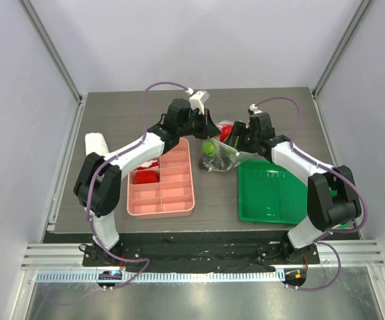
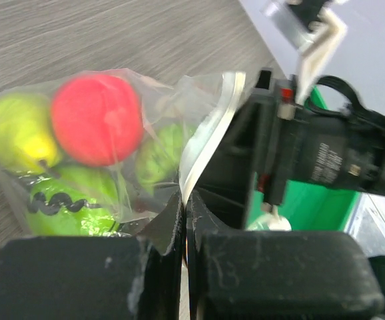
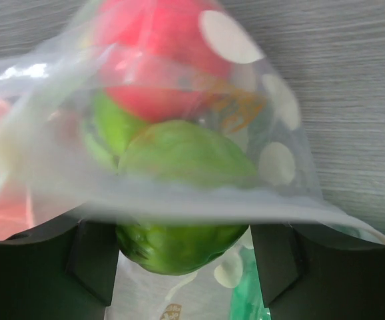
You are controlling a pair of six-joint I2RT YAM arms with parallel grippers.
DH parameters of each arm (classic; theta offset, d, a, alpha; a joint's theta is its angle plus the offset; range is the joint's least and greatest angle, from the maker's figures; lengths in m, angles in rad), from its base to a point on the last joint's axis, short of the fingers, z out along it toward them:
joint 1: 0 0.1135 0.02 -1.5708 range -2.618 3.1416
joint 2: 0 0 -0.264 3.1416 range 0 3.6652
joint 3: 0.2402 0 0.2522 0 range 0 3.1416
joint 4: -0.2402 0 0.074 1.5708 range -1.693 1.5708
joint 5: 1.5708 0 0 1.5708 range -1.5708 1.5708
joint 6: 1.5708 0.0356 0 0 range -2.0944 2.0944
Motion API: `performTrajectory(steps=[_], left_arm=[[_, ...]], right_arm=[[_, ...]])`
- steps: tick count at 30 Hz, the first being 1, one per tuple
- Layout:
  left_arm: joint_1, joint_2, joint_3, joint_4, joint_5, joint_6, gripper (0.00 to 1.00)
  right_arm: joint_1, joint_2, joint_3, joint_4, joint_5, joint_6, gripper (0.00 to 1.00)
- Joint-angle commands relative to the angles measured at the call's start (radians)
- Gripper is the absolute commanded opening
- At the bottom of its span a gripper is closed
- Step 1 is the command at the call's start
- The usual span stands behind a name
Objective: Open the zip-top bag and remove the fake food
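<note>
The zip-top bag hangs at the table's middle between both grippers. My left gripper is shut on the bag's white zip edge, which runs up from the closed jaws. Through the plastic I see the red apple, the yellow-green pear and green fruit. My right gripper is at the bag's mouth. Its fingers press both sides of the round bumpy green fruit, under the bag's rim. The apple lies beyond.
A green tray lies just right of the bag, under the right arm. A pink divided tray with red pieces lies left of it. A white roll sits at the far left.
</note>
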Motion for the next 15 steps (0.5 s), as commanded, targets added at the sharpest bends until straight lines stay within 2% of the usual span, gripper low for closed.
performTrajectory(steps=[1,5,11,13,15], left_arm=[[0.007,0.007,0.076,-0.037,-0.051,0.019,0.00],[0.007,0.047,0.096,-0.002,-0.021,-0.024,0.00],[0.007,0.040,0.084,0.000,-0.034,-0.015,0.00],[0.007,0.034,0.089,-0.031,-0.048,0.001,0.00],[0.007,0.018,0.090,-0.049,-0.062,0.028,0.00]], right_arm=[[0.023,-0.125,-0.005,0.069,-0.103,-0.008,0.02],[0.046,-0.201,0.056,0.069,-0.110,0.092,0.02],[0.039,-0.266,0.148,0.006,-0.003,0.255,0.02],[0.039,-0.295,0.156,-0.079,0.030,0.212,0.02],[0.040,-0.320,0.167,-0.173,0.133,0.123,0.02]])
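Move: The right fingers already hold the green pepper in the bag's mouth. The green tray's middle lies some 18 cm back and 19 cm to this hand's right, about 10 cm below. Still in the bag, the red fruit is about 3 cm ahead and 4 cm left, the green fruit 3 cm back and 10 cm left, both some 6 cm lower. From the left hand, pinching the bag's lip, the pepper lies level ahead, 8 cm right and 9 cm down. Straight up and quickly, the right hand draws the gripped green pepper out of the bag's mouth, rising about 14 cm with only a slight shift left. Its wrist rolls and tips the fingers upward by some 15–20 degrees, and the grip keeps its width. The shut left fingers keep their pinch on the bag's lip, easing about 2 cm forward. ##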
